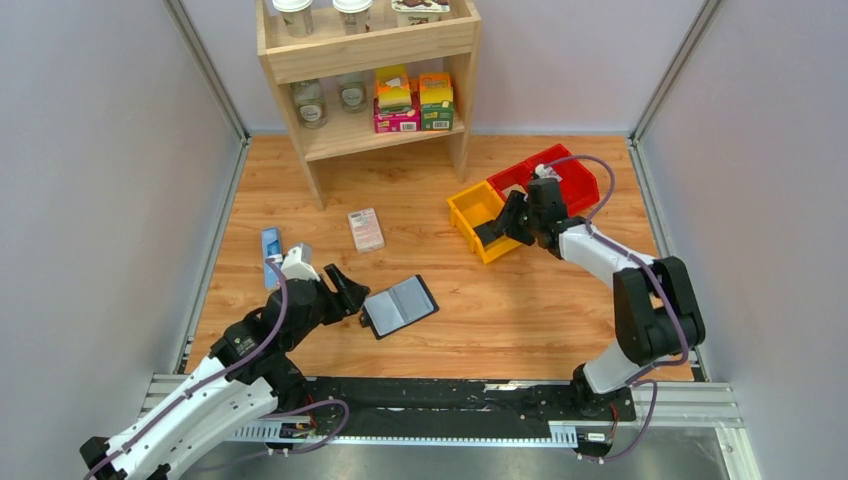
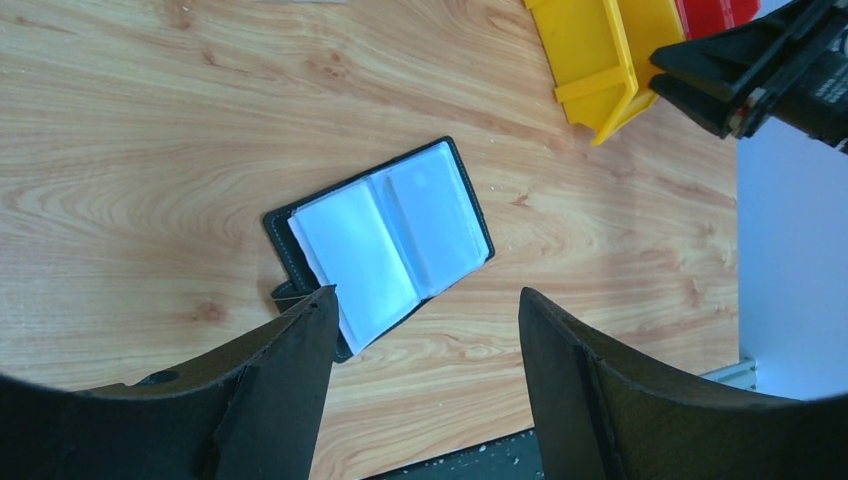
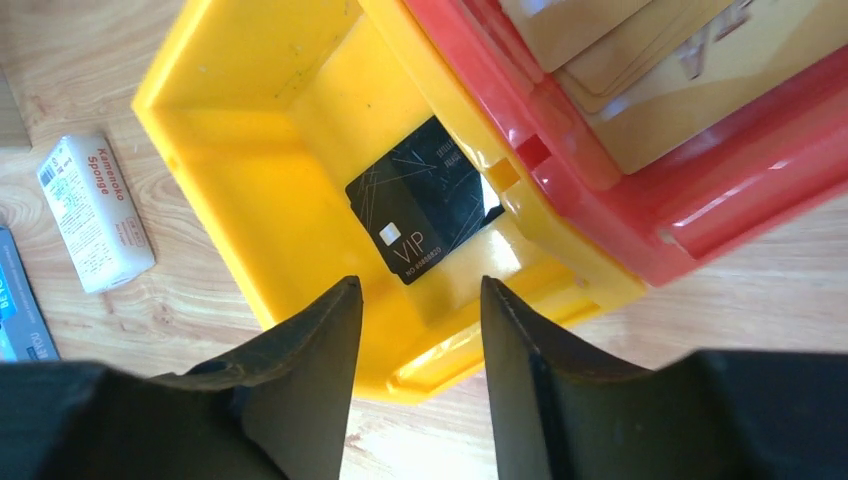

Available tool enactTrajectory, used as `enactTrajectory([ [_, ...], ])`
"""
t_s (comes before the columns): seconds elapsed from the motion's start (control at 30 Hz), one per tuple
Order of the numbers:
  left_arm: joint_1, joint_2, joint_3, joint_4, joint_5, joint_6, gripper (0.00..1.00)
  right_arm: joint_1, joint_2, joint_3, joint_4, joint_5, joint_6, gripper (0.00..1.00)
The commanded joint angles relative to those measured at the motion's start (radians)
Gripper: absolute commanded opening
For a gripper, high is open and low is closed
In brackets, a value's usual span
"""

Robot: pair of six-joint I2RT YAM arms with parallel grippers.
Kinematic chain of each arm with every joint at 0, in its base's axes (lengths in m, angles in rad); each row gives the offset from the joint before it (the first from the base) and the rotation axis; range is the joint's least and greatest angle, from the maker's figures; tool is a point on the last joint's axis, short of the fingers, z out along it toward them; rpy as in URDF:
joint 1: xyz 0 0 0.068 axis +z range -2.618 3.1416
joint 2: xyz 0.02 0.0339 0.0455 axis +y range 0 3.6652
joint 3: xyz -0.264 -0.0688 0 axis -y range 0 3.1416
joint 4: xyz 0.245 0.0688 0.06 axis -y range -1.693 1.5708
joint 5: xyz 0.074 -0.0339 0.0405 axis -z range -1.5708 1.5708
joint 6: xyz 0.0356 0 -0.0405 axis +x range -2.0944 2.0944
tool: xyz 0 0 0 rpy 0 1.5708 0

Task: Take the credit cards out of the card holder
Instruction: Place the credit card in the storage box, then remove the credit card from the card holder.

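Observation:
The black card holder [image 1: 400, 306] [image 2: 380, 245] lies open on the wooden table, its pale clear pockets facing up. My left gripper [image 1: 347, 292] [image 2: 425, 300] hovers open just left of it, one finger over its snap-tab corner, holding nothing. A black credit card [image 3: 425, 200] marked VIP rests inside the yellow bin [image 1: 470, 205] [image 3: 260, 150], leaning toward the wall beside the red bin. My right gripper [image 1: 497, 232] [image 3: 420, 285] hangs open above that bin's near rim, clear of the card. No cards show in the holder's pockets.
A red bin [image 1: 575, 182] [image 3: 700, 180] with several tan cards touches the yellow bin. A pink-and-white box [image 1: 365, 229] [image 3: 95, 210] lies mid-table and a blue box [image 1: 271, 245] by the left wall. A wooden shelf [image 1: 365, 70] stands at the back.

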Motion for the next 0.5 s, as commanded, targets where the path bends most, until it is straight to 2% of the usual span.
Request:
enactTrajectory([
  [0.0, 0.002, 0.031, 0.001, 0.059, 0.033, 0.006, 0.74, 0.021, -0.131, 0.053, -0.074, 0.124, -0.070, 0.53],
  [0.2, 0.004, 0.117, -0.005, 0.113, 0.074, 0.020, 0.73, 0.130, -0.250, 0.055, -0.131, 0.225, -0.131, 0.61],
  [0.47, 0.002, 0.310, -0.007, 0.197, 0.125, 0.061, 0.69, 0.383, -0.328, -0.010, -0.112, 0.161, -0.133, 0.67],
])
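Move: The open card holder lies about 16 cm back and 21 cm to the left of my empty right hand, some 6 cm lower. The yellow box is just 4 cm ahead and 3 cm left, below my fingers, with the middle red bin roughly 9 cm ahead and 4 cm right; the white packet sits 19 cm beyond the holder and 8 cm to its left. From my left hand the holder is about 4 cm ahead, 6 cm right and 14 cm down. Empty and opening wider, my right hand lifts about 9 cm away from the yellow box, nearly straight up at first, then swings back and left towards the card holder, tipping its fingers up and turning some 15 degrees counter-clockwise. Meanwhile I bring my open left hand about 3 cm down and as much to the right, closing in on the holder. ##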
